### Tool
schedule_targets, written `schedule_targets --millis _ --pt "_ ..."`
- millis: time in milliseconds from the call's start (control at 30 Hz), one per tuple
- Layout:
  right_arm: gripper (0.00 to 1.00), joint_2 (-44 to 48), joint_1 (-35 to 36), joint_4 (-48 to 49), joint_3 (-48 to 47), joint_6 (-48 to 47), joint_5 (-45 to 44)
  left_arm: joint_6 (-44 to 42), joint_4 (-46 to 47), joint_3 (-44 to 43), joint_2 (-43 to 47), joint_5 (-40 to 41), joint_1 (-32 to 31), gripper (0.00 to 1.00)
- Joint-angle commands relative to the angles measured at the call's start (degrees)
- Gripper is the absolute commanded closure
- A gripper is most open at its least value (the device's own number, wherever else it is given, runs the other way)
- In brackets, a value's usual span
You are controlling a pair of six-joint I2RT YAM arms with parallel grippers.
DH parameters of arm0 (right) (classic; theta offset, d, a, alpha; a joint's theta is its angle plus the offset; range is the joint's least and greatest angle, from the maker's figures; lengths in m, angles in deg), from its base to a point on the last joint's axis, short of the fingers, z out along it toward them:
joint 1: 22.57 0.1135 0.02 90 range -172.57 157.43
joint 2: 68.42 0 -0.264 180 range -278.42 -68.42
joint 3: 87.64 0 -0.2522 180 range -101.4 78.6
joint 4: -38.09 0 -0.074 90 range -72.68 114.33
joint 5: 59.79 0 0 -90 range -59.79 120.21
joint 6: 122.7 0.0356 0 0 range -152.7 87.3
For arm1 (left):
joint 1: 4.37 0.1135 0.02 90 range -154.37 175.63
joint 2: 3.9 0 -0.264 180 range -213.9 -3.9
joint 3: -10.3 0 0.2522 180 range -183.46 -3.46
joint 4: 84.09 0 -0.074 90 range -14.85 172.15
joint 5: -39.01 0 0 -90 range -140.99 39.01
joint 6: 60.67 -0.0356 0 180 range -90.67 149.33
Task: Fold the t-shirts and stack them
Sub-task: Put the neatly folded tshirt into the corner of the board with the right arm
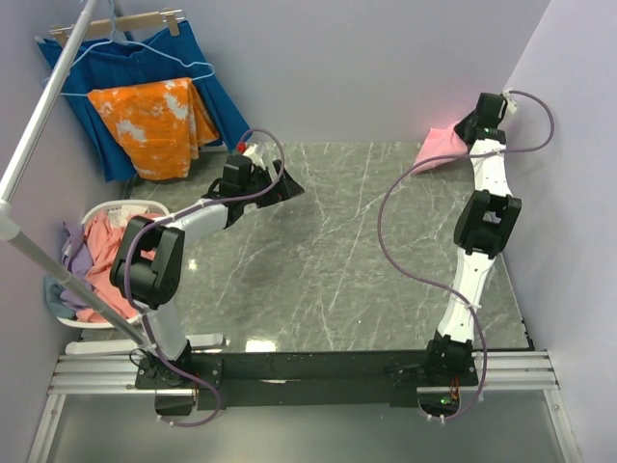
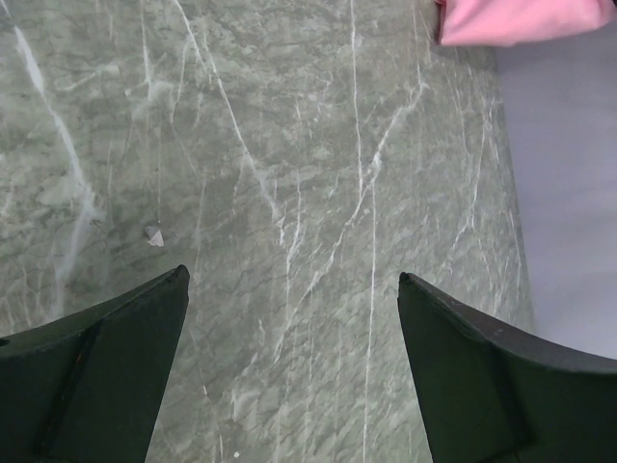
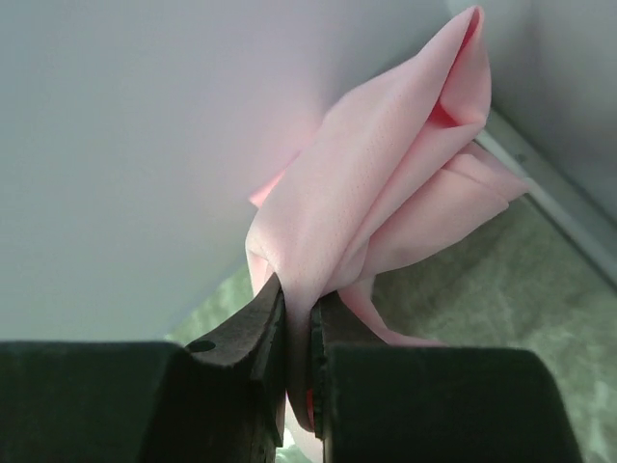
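A light pink t-shirt (image 1: 440, 149) sits bunched at the table's far right corner, against the back wall. My right gripper (image 1: 474, 129) is shut on a fold of it; in the right wrist view the pink t-shirt (image 3: 386, 193) rises out of the narrow gap of the gripper (image 3: 301, 313). More t-shirts (image 1: 101, 253), salmon-pink and lilac, lie heaped in a white basket (image 1: 125, 207) at the left. Above the far left of the table my left gripper (image 1: 285, 185) hangs open and holds nothing; its view looks down on bare marble, with the pink t-shirt (image 2: 521, 19) at the top edge.
An orange cloth with white blotches (image 1: 152, 123) and a dark blue pleated cloth (image 1: 207, 82) hang from a hanger at the back left. A slanted metal pole (image 1: 43, 116) crosses the left side. The grey marble table (image 1: 328, 251) ends at the right wall.
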Motion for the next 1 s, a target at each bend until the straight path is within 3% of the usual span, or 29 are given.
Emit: schedule_targets --millis 0,300,333,367,400,500,600,733,833,967 --pt "1.0 -3.1 -0.7 -8.5 -3.1 -6.5 -5.5 -1.6 1.3 -1.0 -0.1 -2.1 -0.5 0.06" --pt "0.98 0.7 -0.7 -8.5 4.9 -3.9 -7.0 -1.4 1.5 -1.6 -1.2 -3.1 -0.6 0.06" --pt "0.83 2.3 -0.6 -7.7 6.5 -4.0 -7.0 -1.3 1.5 -1.6 -1.3 -3.3 -0.7 0.06" --pt "0.76 3.1 -0.2 -6.1 9.9 -4.0 -7.7 -1.3 1.5 -1.9 -1.8 -3.6 -0.7 0.05" --pt "0.55 4.0 0.1 -5.5 11.5 -4.2 -8.4 -1.3 1.3 -2.0 -1.9 -3.8 -0.8 0.06" --pt "0.18 7.5 1.8 -4.8 15.6 -5.5 -15.0 -1.5 0.8 -2.3 -2.2 -4.0 -0.9 0.05" --pt "0.01 12.2 4.4 -4.1 19.7 -6.8 -24.0 -1.6 0.8 -2.2 -1.9 -3.9 -0.9 0.06" --pt "0.0 21.0 7.7 1.1 28.3 -8.9 -28.6 -1.7 0.6 -1.9 -1.5 -3.5 -0.9 0.05" --pt "0.0 23.6 10.5 0.8 29.2 -9.3 -33.1 -1.7 0.5 -1.6 -1.1 -3.5 -1.0 0.06" --pt "0.0 24.5 11.5 1.7 30.7 -9.6 -30.2 -1.8 0.5 -0.8 0.0 -3.5 -1.0 0.06"
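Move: The pinched folded t-shirt trails from the right fingers, its middle about 7 cm left, 4 cm back and 8 cm below them. Its landing spot on the board lies roughly 8 cm back, 7 cm left and 14 cm below the hand. The board's far-right corner itself is nearly underneath, about 1 cm ahead and 3 cm right. From the idle left hand, the landing spot is some 13 cm ahead, 41 cm right and 10 cm lower. The folded t-shirt, still pinched by its edge, is lowered about 13 cm and drawn back some 9 cm towards the board as the right wrist tips down. Near the bottom the right fingers open wide and let go; the hand then climbs back to its starting height, drifting about 6 cm left over the shirt. The empty left hand sinks about 2 cm. ##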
